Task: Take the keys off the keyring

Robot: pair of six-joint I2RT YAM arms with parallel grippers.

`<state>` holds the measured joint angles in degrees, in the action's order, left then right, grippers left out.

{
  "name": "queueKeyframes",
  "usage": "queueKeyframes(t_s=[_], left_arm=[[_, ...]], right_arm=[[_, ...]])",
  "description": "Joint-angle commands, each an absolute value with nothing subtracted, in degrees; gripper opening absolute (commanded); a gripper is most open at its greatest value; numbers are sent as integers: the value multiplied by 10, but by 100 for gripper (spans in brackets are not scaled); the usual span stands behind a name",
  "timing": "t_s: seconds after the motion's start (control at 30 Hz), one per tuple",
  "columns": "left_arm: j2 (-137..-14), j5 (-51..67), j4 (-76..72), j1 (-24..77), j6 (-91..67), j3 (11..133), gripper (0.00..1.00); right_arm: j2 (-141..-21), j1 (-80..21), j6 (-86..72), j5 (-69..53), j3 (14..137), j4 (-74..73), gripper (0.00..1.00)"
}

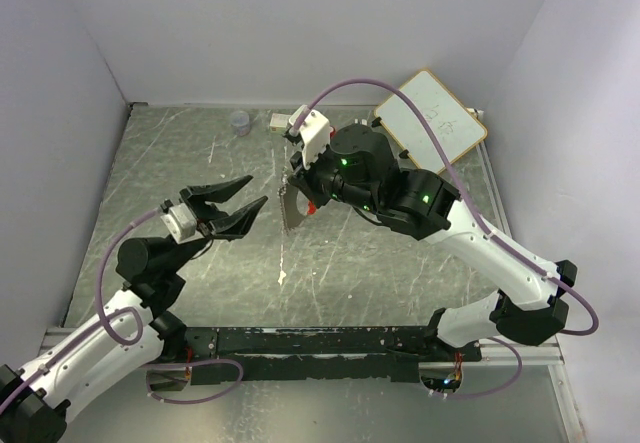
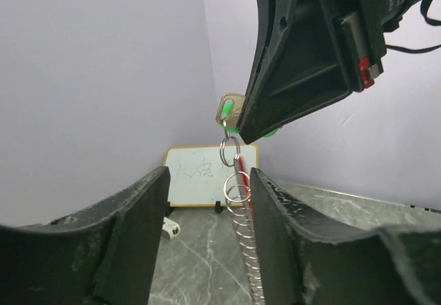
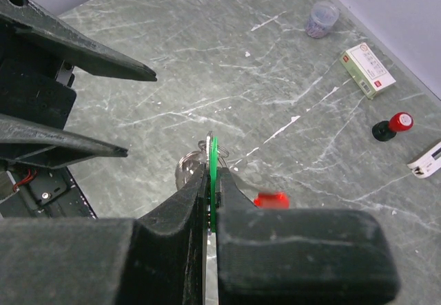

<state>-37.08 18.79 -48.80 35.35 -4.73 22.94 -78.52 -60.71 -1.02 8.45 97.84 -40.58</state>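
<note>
My right gripper [image 3: 213, 177] is shut on the tiny green key [image 3: 214, 160] and holds it up off the table. In the left wrist view the green key [image 2: 226, 105] sticks out of the right gripper's fingertip [image 2: 242, 127]. Small rings and the grey coiled keyring [image 2: 246, 236] hang straight down from it. The red key [image 2: 239, 171] dangles beside the coil and also shows blurred under the right gripper [image 3: 271, 200]. My left gripper [image 2: 209, 181] is open, with the coil just beyond its fingertips, close to the right one. From above, the left gripper [image 1: 257, 190] sits just left of the right gripper [image 1: 292, 203].
A whiteboard [image 1: 432, 121] leans at the back right. A clear cup [image 1: 240, 122] and a white box [image 1: 280, 121] stand by the back wall. A red-and-black knob [image 3: 393, 124] and a white block [image 3: 428, 160] lie on the marbled table [image 1: 160, 163].
</note>
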Motion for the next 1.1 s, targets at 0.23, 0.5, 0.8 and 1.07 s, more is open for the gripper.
queueKeyframes(t_s=[0.23, 0.5, 0.8, 1.07], left_arm=[[-392, 217, -489, 355, -75, 245, 45], [-407, 284, -538, 355, -139, 251, 41], [-438, 313, -603, 355, -187, 242, 41], [-436, 292, -581, 355, -170, 237, 40]], right_arm=[[-778, -608, -9, 112, 990, -385, 0], [-787, -607, -7, 111, 993, -380, 0], [-788, -608, -9, 108, 995, -380, 0], [-782, -607, -9, 99, 991, -380, 0]])
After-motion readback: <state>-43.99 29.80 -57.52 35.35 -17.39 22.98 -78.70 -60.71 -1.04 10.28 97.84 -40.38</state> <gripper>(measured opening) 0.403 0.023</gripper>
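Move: The keyring hangs under the right fingertips, about 6 cm right of the left hand, 2 cm ahead and 1 cm lower. The green key pinched by the right hand is some 7 cm right, 3 cm ahead and 2 cm up; the hanging grey plate is 6 cm right, level fore-and-aft, about 8 cm down. From the right hand, the keyring lies 1 cm ahead, 2 cm left, 3 cm below. Narrowing its gap, the left hand shifts about 3 cm right and 2 back, beside the keyring, turning clockwise. ##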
